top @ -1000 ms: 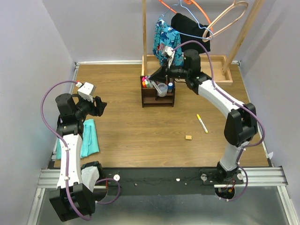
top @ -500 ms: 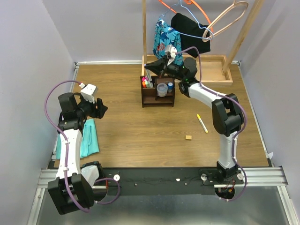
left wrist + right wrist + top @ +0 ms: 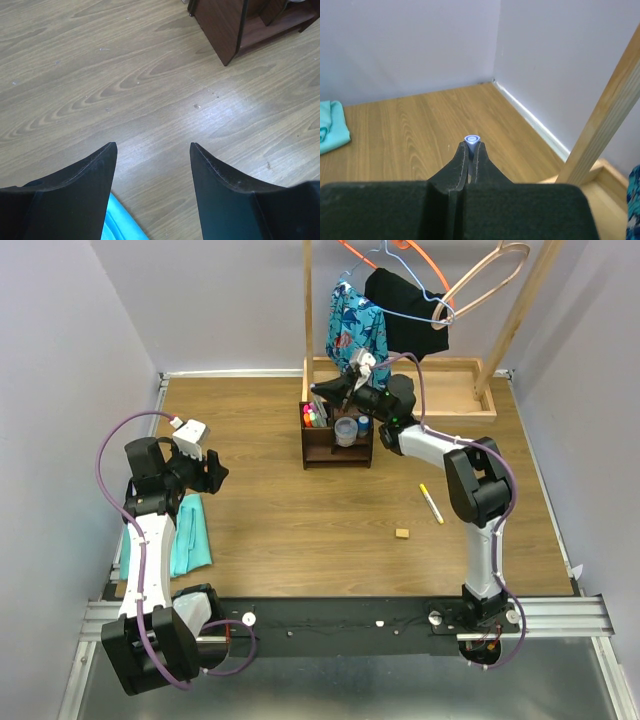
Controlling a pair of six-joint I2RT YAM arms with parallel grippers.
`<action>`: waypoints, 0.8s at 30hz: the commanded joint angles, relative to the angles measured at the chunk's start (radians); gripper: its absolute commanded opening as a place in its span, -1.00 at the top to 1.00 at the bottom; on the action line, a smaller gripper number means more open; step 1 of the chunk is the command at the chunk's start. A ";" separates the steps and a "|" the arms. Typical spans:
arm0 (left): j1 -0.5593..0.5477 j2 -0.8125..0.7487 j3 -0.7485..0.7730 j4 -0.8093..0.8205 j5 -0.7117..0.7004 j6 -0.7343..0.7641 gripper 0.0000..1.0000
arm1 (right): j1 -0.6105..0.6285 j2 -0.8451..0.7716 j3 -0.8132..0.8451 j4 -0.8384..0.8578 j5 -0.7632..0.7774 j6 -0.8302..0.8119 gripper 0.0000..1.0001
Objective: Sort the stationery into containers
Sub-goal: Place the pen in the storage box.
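My right gripper (image 3: 326,392) hangs just above the back left corner of the dark brown organizer (image 3: 337,452). It is shut on a thin marker, whose blue cap (image 3: 473,139) shows end-on between the fingertips. The organizer holds highlighters (image 3: 310,419) on its left side and a clear round tub (image 3: 346,430) in the middle. On the table to the right lie a white marker with a yellow cap (image 3: 431,503) and a tan eraser (image 3: 402,533). My left gripper (image 3: 214,471) hovers open and empty at the far left, with the organizer's corner (image 3: 235,30) ahead of it.
A teal cloth (image 3: 186,535) lies under the left arm, close to the left gripper (image 3: 152,150). The clothes rack's wooden tray (image 3: 470,390), its post (image 3: 610,115) and the hanging clothes (image 3: 355,325) stand right behind the organizer.
The right arm has folded in and turned. Its gripper has moved a little, staying near the organizer's back left corner. The left gripper has shifted slightly.
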 commanded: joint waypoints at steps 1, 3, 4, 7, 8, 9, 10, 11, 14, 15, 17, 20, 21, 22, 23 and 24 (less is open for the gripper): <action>0.009 -0.013 0.012 0.003 -0.011 0.014 -0.38 | 0.003 0.012 -0.074 0.028 0.035 -0.037 0.99; 0.009 -0.019 0.003 0.006 -0.009 0.008 -0.38 | 0.002 0.000 -0.094 0.023 0.036 -0.042 0.99; 0.009 -0.027 0.002 0.006 -0.008 0.008 -0.38 | 0.002 -0.005 -0.108 0.016 0.036 -0.054 0.99; 0.009 -0.042 -0.006 0.000 -0.009 0.008 -0.38 | 0.002 -0.020 -0.154 -0.001 0.070 -0.055 0.99; 0.009 -0.048 -0.008 -0.005 -0.008 0.008 -0.38 | 0.003 -0.020 -0.168 -0.008 0.085 -0.057 0.99; 0.009 -0.051 -0.009 -0.008 -0.008 0.008 -0.38 | 0.002 -0.022 -0.176 -0.012 0.085 -0.061 0.99; 0.009 -0.056 -0.009 -0.008 -0.008 0.008 -0.38 | 0.002 -0.026 -0.183 -0.014 0.084 -0.068 0.99; 0.009 -0.059 -0.011 -0.010 -0.006 0.006 -0.38 | 0.002 -0.028 -0.189 -0.011 0.079 -0.069 0.99; 0.009 -0.070 -0.015 -0.010 -0.002 0.006 -0.38 | 0.003 -0.029 -0.196 -0.021 0.082 -0.069 0.92; 0.009 -0.073 -0.018 -0.008 0.001 0.005 -0.38 | 0.003 -0.034 -0.200 -0.023 0.088 -0.069 0.85; 0.009 -0.080 -0.020 0.003 0.003 -0.005 -0.38 | 0.003 -0.061 -0.202 -0.037 0.098 -0.069 0.52; 0.009 -0.090 -0.020 0.029 0.004 -0.018 -0.38 | 0.005 -0.110 -0.180 -0.115 0.104 -0.118 0.23; 0.009 -0.093 -0.020 0.038 0.006 -0.028 -0.38 | 0.003 -0.153 -0.173 -0.144 0.111 -0.129 0.19; 0.009 -0.094 -0.020 0.046 0.012 -0.034 -0.38 | 0.005 -0.173 -0.151 -0.214 0.121 -0.141 0.13; 0.009 -0.097 -0.021 0.061 0.015 -0.038 -0.38 | 0.003 -0.196 -0.142 -0.257 0.137 -0.152 0.11; 0.009 -0.097 -0.023 0.072 0.020 -0.048 -0.38 | 0.005 -0.250 -0.136 -0.305 0.144 -0.166 0.09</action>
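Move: The right hand holds the pen upright by its upper end, nearly straight above the pen-filled left compartment of the storage box, whose middle is about 13 cm below it and 1 cm to its left. From this hand the clear cup is some 8 cm right, 4 cm back and 14 cm down, and the blue-capped bottle 12 cm right, 2 cm back and 12 cm down. From the left hand the compartment lies about 17 cm ahead, 22 cm right and 6 cm lower. The right hand goes almost straight down about 7.5 cm, drifting slightly back and to its right while the fingertips dip some 10 degrees, to lower the held pen into the left compartment among the other pens. At the bottom it stops, the fingers spread to a bit under half open and let go of the pen, and the hand starts to ease up and right by about a centimetre, the open fingers still on either side of the pen's blue end. ##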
